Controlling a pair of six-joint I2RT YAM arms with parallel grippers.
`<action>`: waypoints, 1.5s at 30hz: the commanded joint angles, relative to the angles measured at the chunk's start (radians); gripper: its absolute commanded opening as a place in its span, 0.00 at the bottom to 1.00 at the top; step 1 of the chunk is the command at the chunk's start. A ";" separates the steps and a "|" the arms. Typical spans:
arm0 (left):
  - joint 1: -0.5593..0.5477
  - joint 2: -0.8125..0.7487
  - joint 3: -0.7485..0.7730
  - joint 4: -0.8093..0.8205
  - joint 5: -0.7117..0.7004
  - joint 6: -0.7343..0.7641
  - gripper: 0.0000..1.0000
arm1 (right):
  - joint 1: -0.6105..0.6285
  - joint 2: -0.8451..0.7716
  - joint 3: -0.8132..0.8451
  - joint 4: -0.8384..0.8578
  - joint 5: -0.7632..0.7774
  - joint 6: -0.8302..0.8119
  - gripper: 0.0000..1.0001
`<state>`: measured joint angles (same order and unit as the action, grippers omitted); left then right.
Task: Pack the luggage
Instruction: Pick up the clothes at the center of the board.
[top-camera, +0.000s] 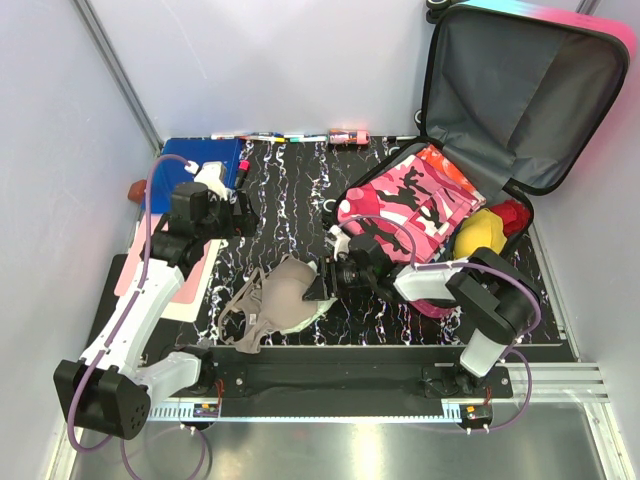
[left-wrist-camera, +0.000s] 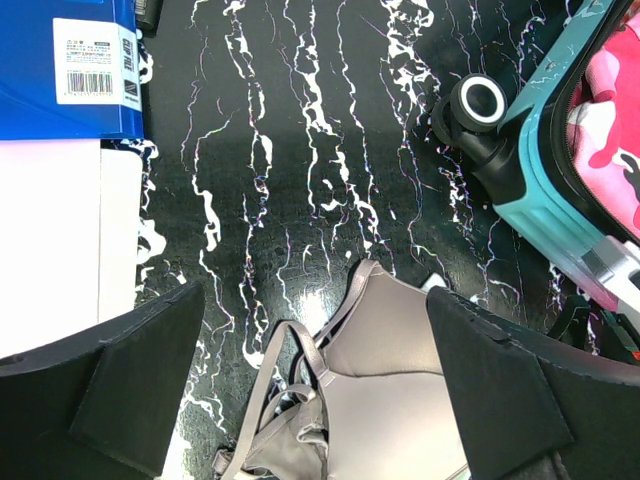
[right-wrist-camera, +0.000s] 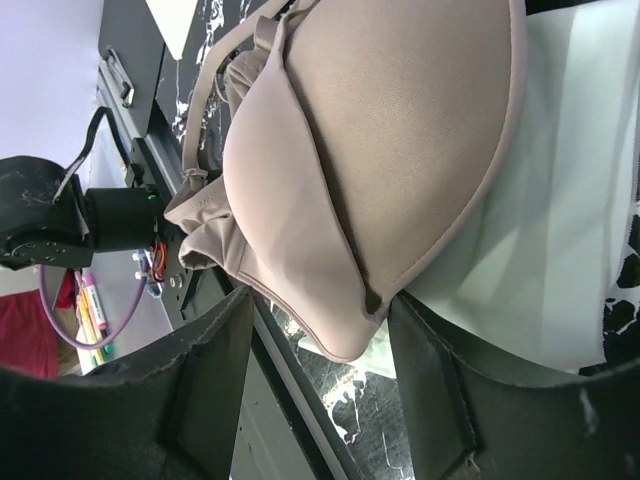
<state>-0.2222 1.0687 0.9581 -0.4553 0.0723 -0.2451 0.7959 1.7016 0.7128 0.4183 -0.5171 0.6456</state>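
The luggage (top-camera: 520, 90) stands open at the back right, its grey-lined lid raised. Its base holds a pink camouflage cloth (top-camera: 415, 205), a yellow item (top-camera: 480, 232) and a red item (top-camera: 512, 215). A beige bra (top-camera: 275, 300) lies crumpled on the black marbled mat. My right gripper (top-camera: 320, 283) is low at the bra's right edge. In the right wrist view it (right-wrist-camera: 320, 330) is open, with a cup's rim (right-wrist-camera: 380, 130) between the fingers. My left gripper (top-camera: 243, 215) hovers wide open over the mat behind the bra (left-wrist-camera: 390, 380); the luggage wheel (left-wrist-camera: 482, 100) shows to its right.
A blue folder (top-camera: 200, 160) lies at the back left, above pink and white sheets (top-camera: 195, 280). Markers (top-camera: 270, 137) and a small pink item (top-camera: 350, 135) line the back wall. A pale sheet (right-wrist-camera: 560, 250) lies under the bra. The metal rail (top-camera: 400, 400) runs along the near edge.
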 joint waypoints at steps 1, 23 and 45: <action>-0.003 -0.003 0.008 0.032 0.026 -0.008 0.99 | 0.008 0.019 -0.010 0.100 -0.040 0.022 0.62; -0.003 -0.003 0.008 0.033 0.020 -0.006 0.99 | 0.012 0.075 -0.015 0.252 -0.093 0.066 0.13; -0.003 -0.030 0.010 0.033 0.007 -0.002 0.99 | -0.006 -0.131 0.316 0.017 -0.121 -0.021 0.00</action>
<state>-0.2222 1.0683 0.9581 -0.4553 0.0723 -0.2447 0.7982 1.6459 0.9459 0.5053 -0.6449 0.6975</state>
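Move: The tan bra, the clothes to be picked up, lies spread out with its middle about 6 cm to the left of the right hand, 2 cm back and 3 cm below. Its near edge is already right at the open fingertips. The pale cloth under the bra is some 3 cm left, 3 cm back and 5 cm below that hand; the suitcase is about 24 cm right and 13 cm ahead. From the left hand, the bra is roughly 14 cm back, 7 cm right and 18 cm below. The right fingers pinch the near edge of the tan bra: the hand eases a centimetre or so left and down onto the edge, then closes the half-open gripper fully. Keeping its grip, it lifts about 13 cm with a smaller drift left and forward, the leftward-pointing fingers tipping up some 20 degrees. ##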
